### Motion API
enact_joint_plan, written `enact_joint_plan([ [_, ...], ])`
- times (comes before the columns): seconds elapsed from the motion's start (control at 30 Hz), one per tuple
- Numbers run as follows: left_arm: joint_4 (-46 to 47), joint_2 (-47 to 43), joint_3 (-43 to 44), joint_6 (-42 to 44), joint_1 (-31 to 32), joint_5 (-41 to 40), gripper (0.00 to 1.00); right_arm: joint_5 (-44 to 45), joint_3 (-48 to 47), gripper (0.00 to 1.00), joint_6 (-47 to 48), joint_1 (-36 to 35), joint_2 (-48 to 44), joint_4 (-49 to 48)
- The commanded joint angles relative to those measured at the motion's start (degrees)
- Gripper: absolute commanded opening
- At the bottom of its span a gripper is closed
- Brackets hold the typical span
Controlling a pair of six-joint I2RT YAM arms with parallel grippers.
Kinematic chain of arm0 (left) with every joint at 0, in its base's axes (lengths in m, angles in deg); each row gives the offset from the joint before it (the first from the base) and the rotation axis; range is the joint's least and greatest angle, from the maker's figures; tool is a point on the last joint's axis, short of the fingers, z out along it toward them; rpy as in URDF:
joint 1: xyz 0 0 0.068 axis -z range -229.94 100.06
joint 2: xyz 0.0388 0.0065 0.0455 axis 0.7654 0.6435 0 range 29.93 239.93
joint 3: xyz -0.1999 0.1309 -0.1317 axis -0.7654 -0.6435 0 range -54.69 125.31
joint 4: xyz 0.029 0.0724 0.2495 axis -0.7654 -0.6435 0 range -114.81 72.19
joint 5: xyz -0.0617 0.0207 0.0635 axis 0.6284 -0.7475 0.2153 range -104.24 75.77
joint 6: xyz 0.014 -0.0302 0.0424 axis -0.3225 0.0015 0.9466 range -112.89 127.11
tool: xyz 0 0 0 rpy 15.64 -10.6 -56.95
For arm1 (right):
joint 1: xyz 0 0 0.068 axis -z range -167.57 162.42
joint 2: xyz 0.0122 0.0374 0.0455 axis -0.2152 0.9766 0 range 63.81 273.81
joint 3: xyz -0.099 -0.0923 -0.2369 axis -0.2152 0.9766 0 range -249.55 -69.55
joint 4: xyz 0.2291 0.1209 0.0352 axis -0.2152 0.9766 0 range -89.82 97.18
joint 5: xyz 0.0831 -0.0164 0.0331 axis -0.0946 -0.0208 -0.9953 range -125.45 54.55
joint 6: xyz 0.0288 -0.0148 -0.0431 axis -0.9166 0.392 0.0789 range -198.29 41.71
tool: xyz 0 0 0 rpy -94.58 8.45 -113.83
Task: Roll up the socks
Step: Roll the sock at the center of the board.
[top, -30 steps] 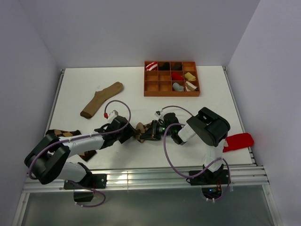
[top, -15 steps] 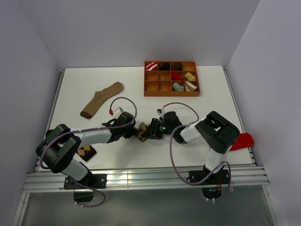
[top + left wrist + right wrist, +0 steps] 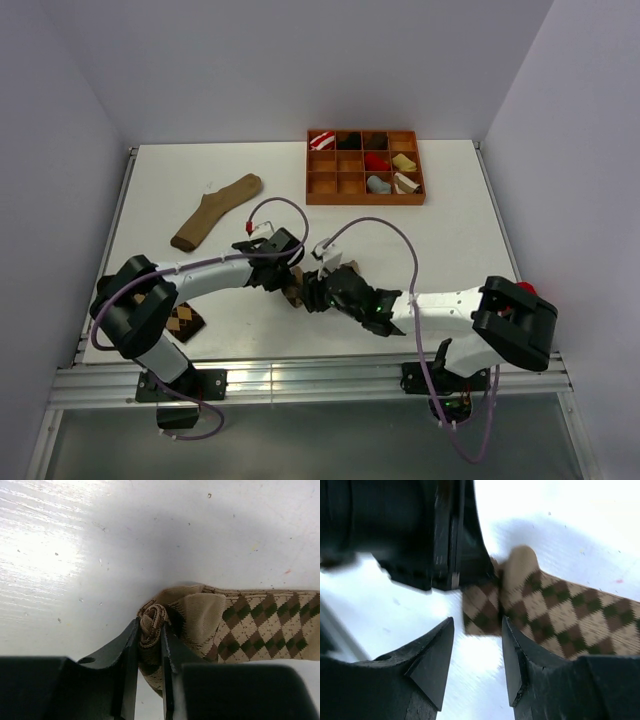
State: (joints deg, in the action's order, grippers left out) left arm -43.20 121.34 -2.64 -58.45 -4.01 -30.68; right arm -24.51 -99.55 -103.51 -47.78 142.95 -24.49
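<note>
A lighter brown argyle sock (image 3: pixel 250 625) lies on the white table between my two grippers, one end folded into a small roll. My left gripper (image 3: pixel 149 627) is shut on that rolled end. From above, the left gripper (image 3: pixel 288 272) sits just left of the sock (image 3: pixel 296 292). My right gripper (image 3: pixel 477 625) is open, with the sock's (image 3: pixel 555 615) folded edge just beyond its tips and along its right finger. It (image 3: pixel 312 290) faces the left gripper's fingers (image 3: pixel 452 555) closely. A darker argyle sock (image 3: pixel 182 322) lies partly under the left arm.
A long tan sock (image 3: pixel 215 212) lies at the back left. A wooden compartment tray (image 3: pixel 365 200) with several rolled socks stands at the back right. A red sock (image 3: pixel 526 289) peeks out behind the right arm's elbow near the right edge.
The left gripper has closed on the sock's rolled end. The right gripper has opened off the sock, and the right arm's elbow has swung out to the right and lower.
</note>
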Motion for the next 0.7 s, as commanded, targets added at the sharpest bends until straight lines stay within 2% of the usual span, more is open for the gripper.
enact_joint_plan([
  [0.0,-5.81,1.57,2.88,3.07,0.30,-1.40,0.06,13.57,-2.17,0.51,8.42,-3.94,2.59,1.55],
  [0.27,-6.69,3.50,4.37,4.04,0.30,0.45,0.06,23.07,-7.53,0.53,15.97,-13.44,9.63,0.58],
  [0.67,-7.04,4.03,4.64,3.60,0.30,1.15,0.07,25.97,-14.74,0.52,17.48,-15.21,21.85,3.39],
])
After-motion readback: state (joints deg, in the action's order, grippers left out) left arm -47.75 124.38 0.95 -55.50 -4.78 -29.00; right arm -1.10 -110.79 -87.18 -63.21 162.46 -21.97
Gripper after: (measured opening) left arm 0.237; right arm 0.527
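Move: The argyle sock's rolled end is pinched in the left fingers, its middle about 1 cm behind, 1 cm right of and 1 cm below the left hand point. From the right hand, half open, that roll lies roughly 3 cm ahead, 5 cm left and 7 cm down. The sock's flat part lies about 5 cm ahead of the right hand, 4 cm to its right and 8 cm below. The sock's rolled end stays pinched in the left fingers, which hold nearly still, while the right hand comes down about 5 cm and some 4 cm left towards its near side, edging slightly back. The right wrist turns about 30 degrees, its left side dipping, and the half-open fingers stop close to the roll's near edge; contact can't be made out. ##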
